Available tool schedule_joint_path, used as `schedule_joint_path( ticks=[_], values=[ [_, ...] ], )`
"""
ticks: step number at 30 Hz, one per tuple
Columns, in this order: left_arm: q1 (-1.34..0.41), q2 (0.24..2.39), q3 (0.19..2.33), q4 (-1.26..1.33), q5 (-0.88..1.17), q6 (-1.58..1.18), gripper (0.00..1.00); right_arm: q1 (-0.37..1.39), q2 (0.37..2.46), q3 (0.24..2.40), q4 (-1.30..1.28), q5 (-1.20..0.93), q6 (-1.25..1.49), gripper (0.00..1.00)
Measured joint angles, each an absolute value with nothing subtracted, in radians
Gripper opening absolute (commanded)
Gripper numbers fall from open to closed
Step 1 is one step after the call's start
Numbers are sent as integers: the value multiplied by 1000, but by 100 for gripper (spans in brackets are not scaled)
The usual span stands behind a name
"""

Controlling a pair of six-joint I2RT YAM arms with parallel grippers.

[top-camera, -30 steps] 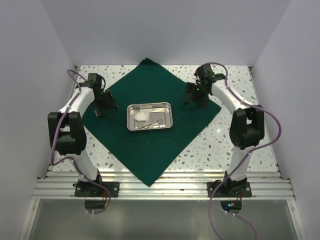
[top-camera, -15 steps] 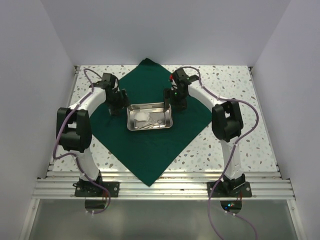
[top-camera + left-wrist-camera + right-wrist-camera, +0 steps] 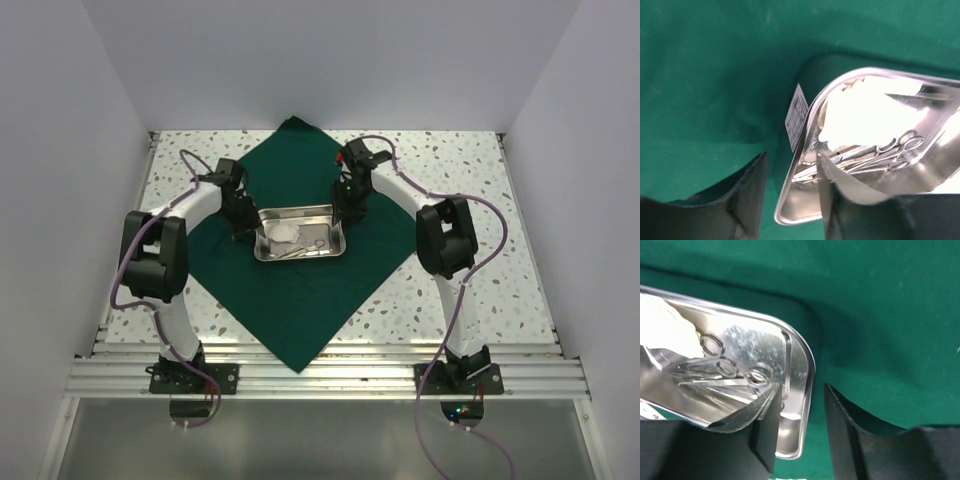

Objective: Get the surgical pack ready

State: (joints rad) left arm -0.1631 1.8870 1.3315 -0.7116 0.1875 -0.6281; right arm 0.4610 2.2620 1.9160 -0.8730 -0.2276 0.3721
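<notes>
The dark green cloth (image 3: pixel 300 300) lies flat as a diamond, with the steel tray (image 3: pixel 262 236) at its centre. White gauze (image 3: pixel 287 234) and metal scissors (image 3: pixel 312 243) lie in the tray. My left gripper (image 3: pixel 246 222) is at the tray's left end. In the left wrist view the left gripper (image 3: pixel 791 165) is open, one finger inside the tray rim (image 3: pixel 810 115) and one outside, with gaps showing. My right gripper (image 3: pixel 340 212) is at the right end. The right gripper (image 3: pixel 801 390) also straddles the tray rim (image 3: pixel 808 370), open. Gauze (image 3: pixel 865 107) and scissor rings (image 3: pixel 722 367) show inside.
The speckled tabletop (image 3: pixel 480 170) surrounds the cloth, with white walls on three sides. An aluminium rail (image 3: pixel 320 375) carries both arm bases at the near edge. A white barcode label (image 3: pixel 796 117) is stuck on the tray's outer left wall.
Both arms have swung inward over the cloth to the tray's two ends. Their jaws have narrowed and now straddle the tray rims.
</notes>
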Motion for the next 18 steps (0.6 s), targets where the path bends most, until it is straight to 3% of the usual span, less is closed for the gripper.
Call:
schedule_joint_path(
  ticks=[4, 18],
  values=[
    [-183, 1887, 1294, -692, 187, -654, 38, 461, 2288, 1950, -878, -227, 374, 31],
    [-187, 1887, 1262, -654, 189, -653, 12, 461, 2387, 2108, -962, -194, 376, 11]
  ],
)
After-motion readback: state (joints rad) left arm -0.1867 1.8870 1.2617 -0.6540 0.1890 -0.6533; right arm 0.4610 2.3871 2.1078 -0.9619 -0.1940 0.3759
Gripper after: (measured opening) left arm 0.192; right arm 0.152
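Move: The tray's left rim is between the left gripper's open fingers, centred on them and about 1 cm below. Inside the tray the gauze stack lies some 6 cm to that gripper's right, 1 cm farther out and 3 cm lower. The tray's right rim likewise sits between the right gripper's fingers, about 1 cm below; from this gripper the scissors' rings lie some 4 cm to the left, 2 cm back and 3 cm down. Close both grippers on the tray's two end rims, from about half open to nearly shut, one finger inside and one outside each wall. Bring the left gripper down nearly 2 cm, easing back and right about 1 cm, then hold it there while its fingers finish pinching. Meanwhile bring the right gripper forward about 2 cm and slightly down, shifting its rim forward with it. ##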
